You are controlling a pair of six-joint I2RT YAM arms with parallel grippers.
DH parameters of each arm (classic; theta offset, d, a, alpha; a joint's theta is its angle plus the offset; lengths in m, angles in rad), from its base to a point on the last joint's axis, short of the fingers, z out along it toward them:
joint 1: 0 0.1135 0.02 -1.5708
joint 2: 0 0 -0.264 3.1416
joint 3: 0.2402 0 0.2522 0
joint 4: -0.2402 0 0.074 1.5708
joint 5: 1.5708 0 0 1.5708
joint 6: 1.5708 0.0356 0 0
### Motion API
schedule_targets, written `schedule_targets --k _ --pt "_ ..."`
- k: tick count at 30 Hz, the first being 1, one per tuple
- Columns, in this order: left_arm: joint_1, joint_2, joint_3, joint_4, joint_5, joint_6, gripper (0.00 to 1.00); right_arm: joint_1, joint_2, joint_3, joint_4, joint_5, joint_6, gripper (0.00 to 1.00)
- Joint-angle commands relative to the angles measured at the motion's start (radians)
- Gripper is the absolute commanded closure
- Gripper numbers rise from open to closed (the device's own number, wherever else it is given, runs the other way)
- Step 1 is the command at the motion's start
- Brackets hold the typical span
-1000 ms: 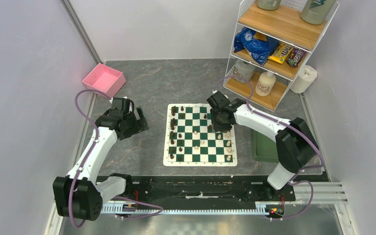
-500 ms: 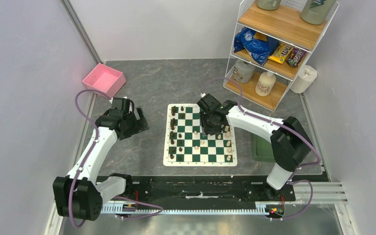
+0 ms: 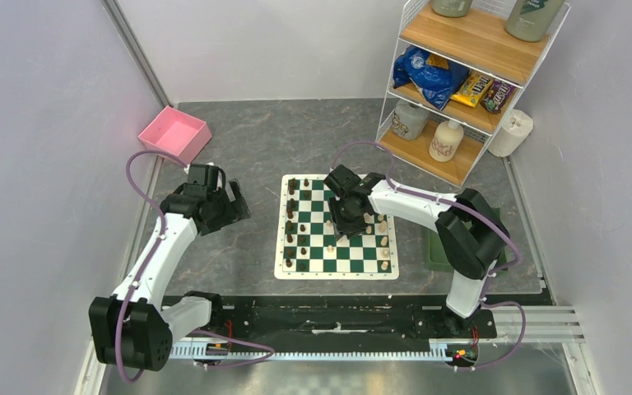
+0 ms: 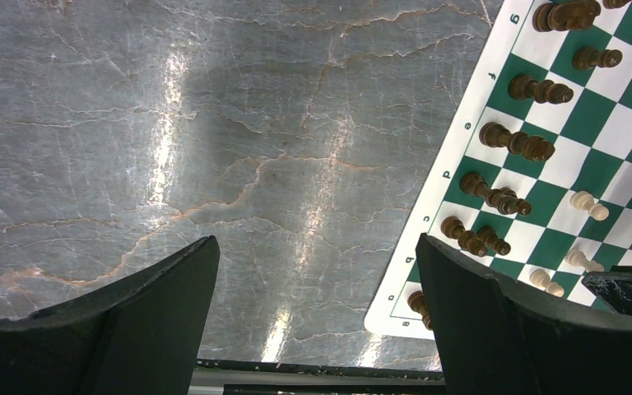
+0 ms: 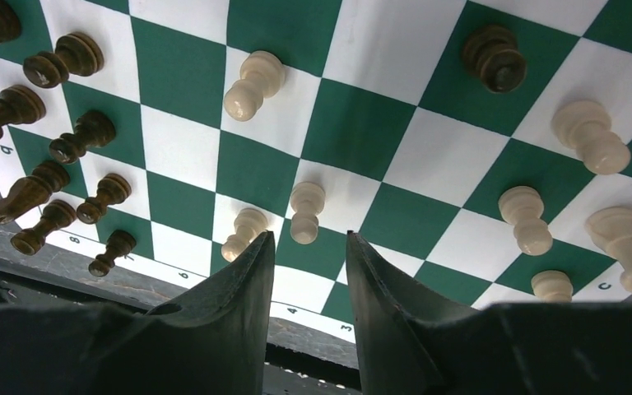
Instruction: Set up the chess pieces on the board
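The board (image 3: pixel 333 274) lies mid-table, its green and white checks also filling the right wrist view (image 5: pixel 354 123). Dark chess pieces (image 3: pixel 290 218) line its left columns; pale ones (image 3: pixel 383 241) stand along the right side, a few in the middle. My right gripper (image 3: pixel 347 224) hangs over the board's centre, open (image 5: pixel 310 239) with nothing between its fingers. A pale pawn (image 5: pixel 305 212) stands just beyond the tips, another (image 5: pixel 245 233) beside the left finger. My left gripper (image 3: pixel 234 206) is wide open (image 4: pixel 317 241) over bare table left of the board (image 4: pixel 461 164).
A pink bin (image 3: pixel 175 134) sits at the far left. A wire shelf rack (image 3: pixel 461 82) with snacks and bottles stands at the far right, a paper roll (image 3: pixel 514 132) beside it. A green tray (image 3: pixel 444 247) lies right of the board under the right arm.
My right gripper has moved left and nearer across the board, from its far right part to the middle. The left arm has not moved.
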Motion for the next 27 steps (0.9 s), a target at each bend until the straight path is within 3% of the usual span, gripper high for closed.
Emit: schedule_targets --k 1,9,16,27 --pt "0.004 -0.006 0.037 0.003 0.007 0.018 0.04 0.008 0.017 0.040 0.029 -0.012 0.010 0.57" --pt "0.004 -0.005 0.039 0.003 0.008 0.018 0.04 0.006 0.030 0.036 0.035 -0.024 0.009 0.67" --pt "0.004 -0.006 0.038 0.003 0.007 0.017 0.04 0.005 0.008 0.028 0.034 -0.016 0.006 0.83" --pt "0.004 -0.003 0.037 0.003 0.008 0.018 0.04 0.005 -0.146 -0.060 -0.028 0.173 0.021 0.84"
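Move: Just under the right hand's parted fingertips stands the light pawn to be taken, practically in line with them and about 2 cm lower. Another light pawn is some 2 cm back and 2 cm left of the hand, a second about 3 cm ahead and 3 cm left; a dark pawn lies roughly 5 cm ahead and 3 cm right. From the idle left hand the target pawn is about 22 cm to the right, some 2 cm back and 9 cm below. Sinking a last 1 cm or so over the light pawn, the right hand stays there while its half-open fingers close and pinch the pawn by the head. Then it rises straight off the board by about 2 cm, starting to drift right and slightly forward, and keeps its hold. ##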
